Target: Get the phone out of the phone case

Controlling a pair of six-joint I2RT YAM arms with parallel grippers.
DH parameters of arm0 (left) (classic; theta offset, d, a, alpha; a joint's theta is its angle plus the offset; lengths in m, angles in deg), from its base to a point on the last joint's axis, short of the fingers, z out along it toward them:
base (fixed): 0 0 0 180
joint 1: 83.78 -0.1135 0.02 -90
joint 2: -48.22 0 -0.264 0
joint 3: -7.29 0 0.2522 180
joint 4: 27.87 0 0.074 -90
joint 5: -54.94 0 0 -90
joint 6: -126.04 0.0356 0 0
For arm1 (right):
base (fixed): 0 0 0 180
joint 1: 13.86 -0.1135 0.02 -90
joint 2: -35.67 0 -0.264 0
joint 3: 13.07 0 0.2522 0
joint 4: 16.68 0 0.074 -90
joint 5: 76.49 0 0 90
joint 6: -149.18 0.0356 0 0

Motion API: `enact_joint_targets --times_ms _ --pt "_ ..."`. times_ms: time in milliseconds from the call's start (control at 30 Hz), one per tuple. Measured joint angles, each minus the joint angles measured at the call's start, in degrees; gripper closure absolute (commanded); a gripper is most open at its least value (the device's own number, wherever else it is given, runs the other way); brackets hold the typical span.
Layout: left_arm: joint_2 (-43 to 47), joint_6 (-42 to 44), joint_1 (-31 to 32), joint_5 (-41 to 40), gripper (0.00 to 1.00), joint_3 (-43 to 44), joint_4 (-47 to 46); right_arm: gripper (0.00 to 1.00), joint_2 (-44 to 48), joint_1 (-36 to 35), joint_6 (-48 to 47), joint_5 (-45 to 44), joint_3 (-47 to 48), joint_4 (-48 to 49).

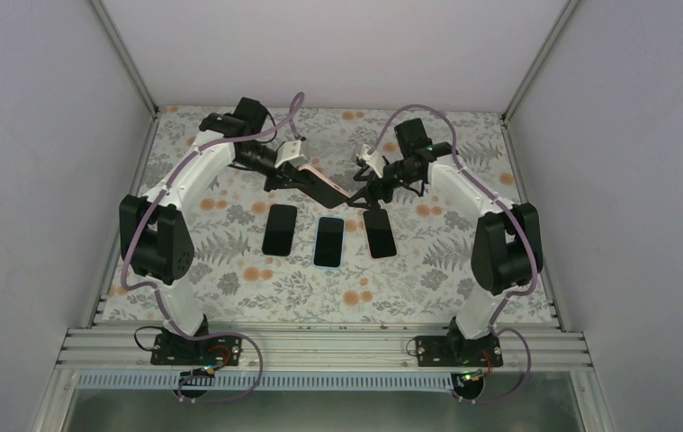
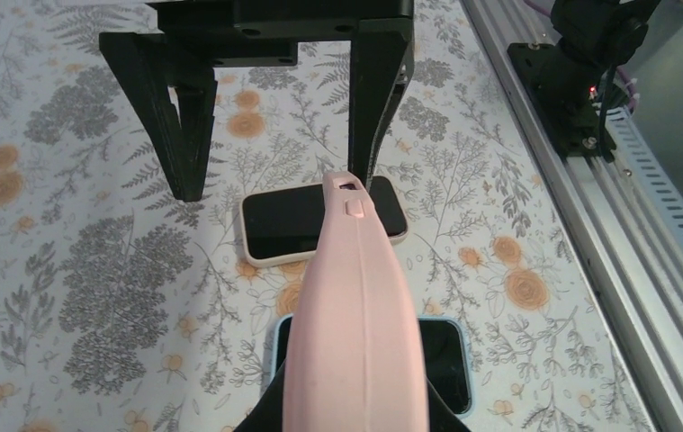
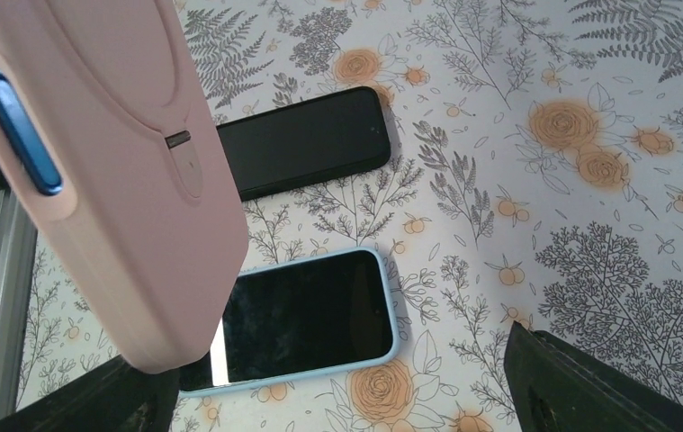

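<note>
My left gripper [image 1: 306,175] is shut on the pink phone case [image 1: 321,184] and holds it edge-up above the table. In the left wrist view the case [image 2: 355,306] runs up from between the jaws. In the right wrist view the case [image 3: 103,162] fills the upper left, and a blue part [image 3: 18,130] shows through a side cutout. The phone's screen shows in the top view. My right gripper [image 1: 362,191] is open at the case's free end. Its fingers [image 2: 378,99] are spread wide, and one stands right beside the case tip. In its own view the case is near the gripper's left finger.
Three phones lie in a row on the flowered cloth under the grippers: a black one [image 1: 280,229], a blue-cased one [image 1: 329,241] and a cream-cased one [image 1: 380,232]. The aluminium rail [image 1: 319,346] with the arm bases runs along the near edge.
</note>
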Motion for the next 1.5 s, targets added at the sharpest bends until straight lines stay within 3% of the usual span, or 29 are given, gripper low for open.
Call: enact_joint_targets --times_ms 700,767,967,1167,1267,1500 --pt "0.02 1.92 0.87 -3.34 0.98 -0.76 -5.70 0.09 -6.01 0.98 -4.76 -2.97 7.91 -4.98" --pt "0.07 2.12 0.94 -3.30 0.98 -0.79 -5.66 0.12 -6.10 1.05 -4.87 -4.76 8.26 -4.63" --pt "1.92 3.06 5.99 3.85 0.98 -3.37 7.67 0.12 -8.26 7.02 -4.85 -15.56 11.69 6.21" --pt "2.43 3.19 6.69 6.05 0.98 -3.37 11.17 0.12 -8.96 8.24 -6.05 -16.96 14.67 5.97" --pt "2.40 3.19 6.23 6.03 0.98 -3.10 11.63 0.12 -6.71 7.85 -9.18 -13.90 12.07 3.50" --pt "1.62 3.21 5.86 5.55 0.98 -2.29 11.82 0.13 10.86 5.77 -15.23 -6.80 -3.82 -7.82"
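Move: About 3 cm back, 8 cm left and slightly above the open right hand is the middle of the pink-cased phone, its free end at the rear finger. From the left hand, which holds its other end, that middle is some 6 cm right, 2 cm back and 4 cm below. The blue-edged phone is on the table roughly 6 cm back, 13 cm left and 16 cm below the right hand; the white-edged phone is 4 cm back, a couple of centimetres right. Prying forward with its rear finger still hooked at the pink case's free corner, the right hand creeps about 3 cm and the left is drawn 1–2 cm along. Contact then ends: the right shoots farther forward and right before swinging back some 15 cm with fingers wide, while the left, keeping its grip, jumps back roughly 8 cm, its hand tipping and turning clockwise. ##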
